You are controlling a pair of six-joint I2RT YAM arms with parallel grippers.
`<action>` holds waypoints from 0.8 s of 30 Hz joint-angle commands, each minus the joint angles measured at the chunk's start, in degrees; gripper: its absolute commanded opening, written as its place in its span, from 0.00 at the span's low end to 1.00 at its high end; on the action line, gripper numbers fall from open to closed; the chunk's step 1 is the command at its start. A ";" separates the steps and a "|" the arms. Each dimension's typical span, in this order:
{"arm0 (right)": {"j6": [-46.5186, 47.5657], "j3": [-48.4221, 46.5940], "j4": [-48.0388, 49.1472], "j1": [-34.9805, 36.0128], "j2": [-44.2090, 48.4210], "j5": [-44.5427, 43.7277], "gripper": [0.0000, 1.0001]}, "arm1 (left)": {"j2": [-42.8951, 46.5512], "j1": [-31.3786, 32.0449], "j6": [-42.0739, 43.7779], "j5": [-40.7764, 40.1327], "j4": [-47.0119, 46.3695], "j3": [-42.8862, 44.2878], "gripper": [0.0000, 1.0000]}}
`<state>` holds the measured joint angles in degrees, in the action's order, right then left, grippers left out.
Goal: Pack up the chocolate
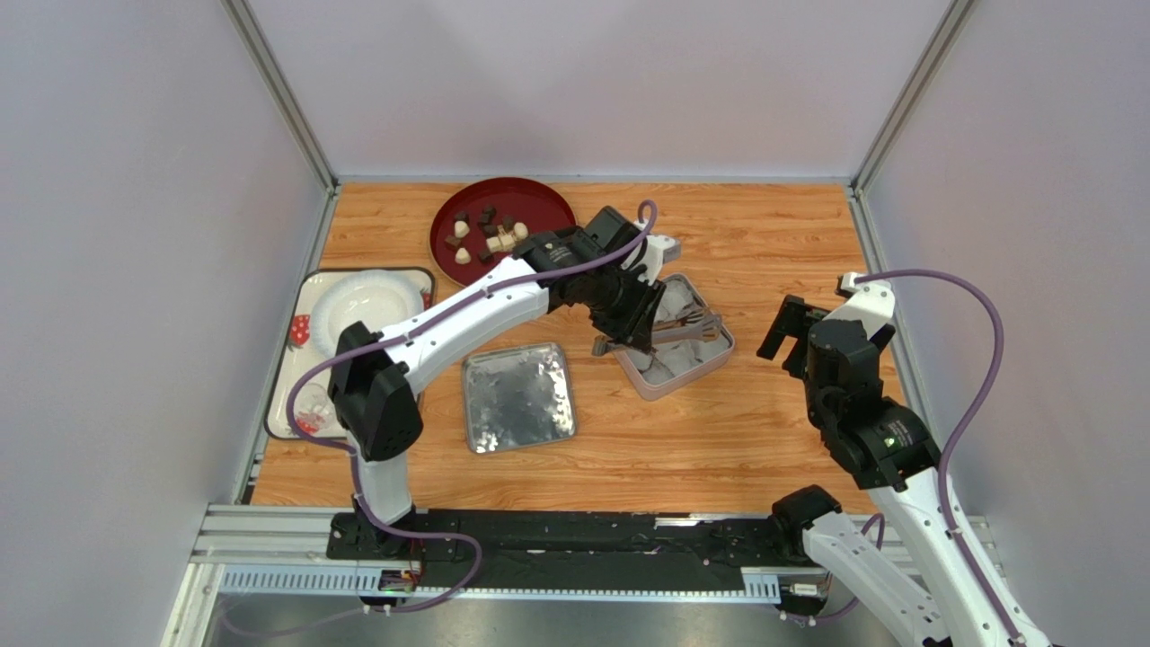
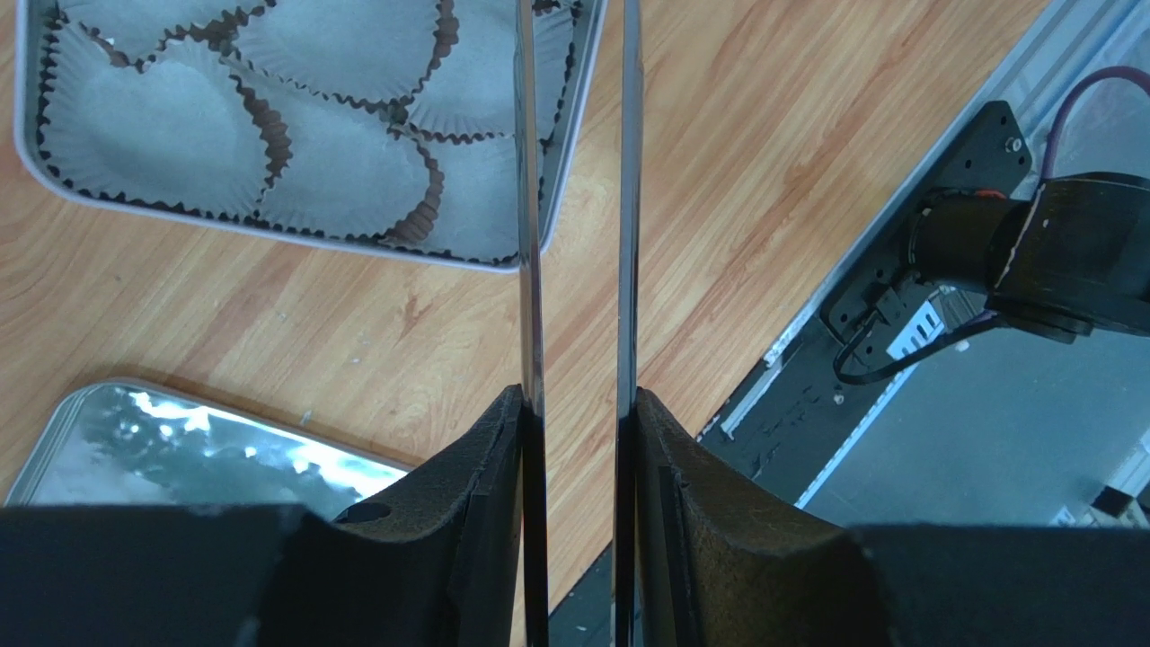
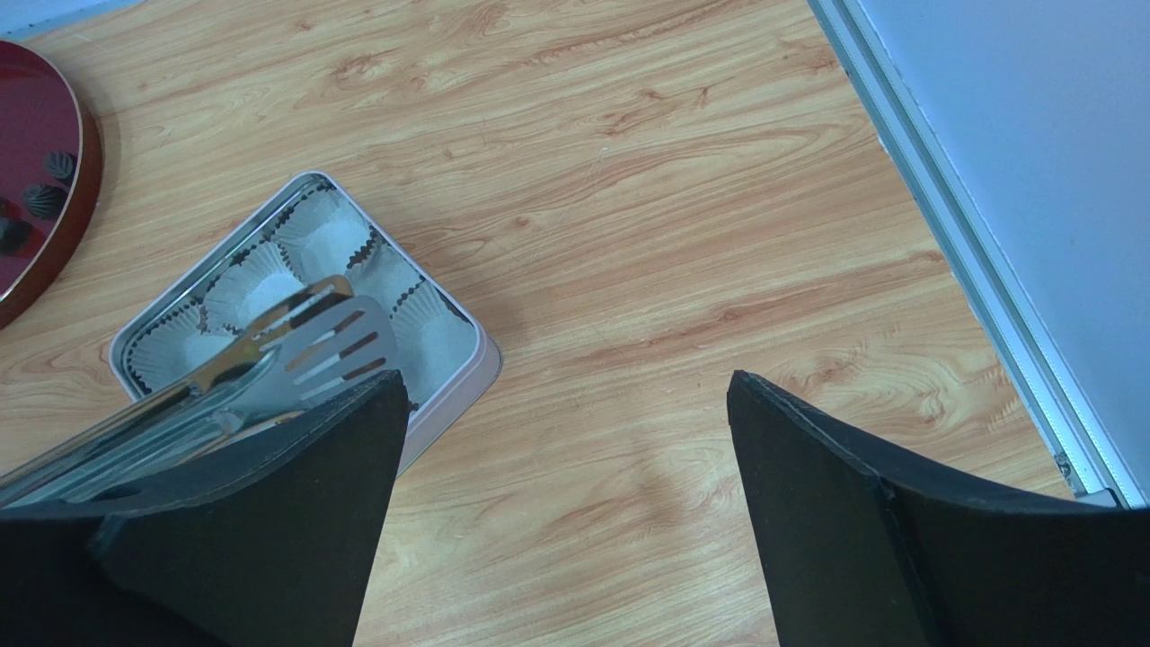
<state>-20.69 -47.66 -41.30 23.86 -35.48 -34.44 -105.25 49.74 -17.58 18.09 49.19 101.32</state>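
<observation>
The chocolate (image 1: pixel 486 237), several dark brown and cream pieces, lies on a dark red plate (image 1: pixel 540 202) at the back; a few pieces show in the right wrist view (image 3: pixel 51 167). A silver tin (image 1: pixel 702 367) lined with empty white paper cups (image 2: pixel 149 121) sits mid-table. My left gripper (image 1: pixel 635 317) is shut on metal tongs (image 2: pixel 529 202), whose slotted tips (image 3: pixel 331 344) hang over the tin. No chocolate shows in the tongs. My right gripper (image 1: pixel 794 328) is open and empty over bare wood to the right of the tin.
The tin's shiny lid (image 1: pixel 518 396) lies flat in front of the left arm, also in the left wrist view (image 2: pixel 162 445). A white tray (image 1: pixel 286 391) with a white bowl (image 1: pixel 365 299) stands at the left edge. Grey walls enclose the table; a metal rail (image 1: pixel 540 533) runs along the near edge.
</observation>
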 commanded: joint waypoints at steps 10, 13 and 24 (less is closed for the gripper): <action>0.38 -0.07 2.27 -0.04 0.07 -0.11 0.92 | -5.22 1.42 2.29 -1.91 -3.83 3.97 0.35; 0.38 -0.07 2.28 -0.04 0.06 -0.02 0.92 | -6.02 1.50 2.64 -3.06 -3.92 4.24 0.36; 0.38 -0.06 2.28 -0.04 0.07 0.25 0.93 | -8.13 2.65 3.17 -3.41 -4.63 4.77 0.40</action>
<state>-20.69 -47.66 -41.30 23.86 -35.48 -34.35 -112.75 51.51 -16.03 14.48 47.09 103.42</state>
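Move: My left hand already holds the squeezed tongs, their heads reaching out to the right over the box with what looks like a brown chocolate between them. The paper cup at the box's right end lies about 6 cm ahead of my left hand, 14 cm to the right and 17 cm below. From that hand the metal tray is some 17 cm left and 2 cm back, and the red plate about 26 cm ahead and 21 cm left. From my right hand that cup is roughly 7 cm ahead, 12 cm left. I lower my left hand about 4.5 cm, easing to a stop, while it drifts some 2 cm to the right and a little forward, so the tongs' heads sink towards the paper cup at the box's right end. The wrist rolls only about 5 degrees, and my fingers keep the tongs squeezed. ##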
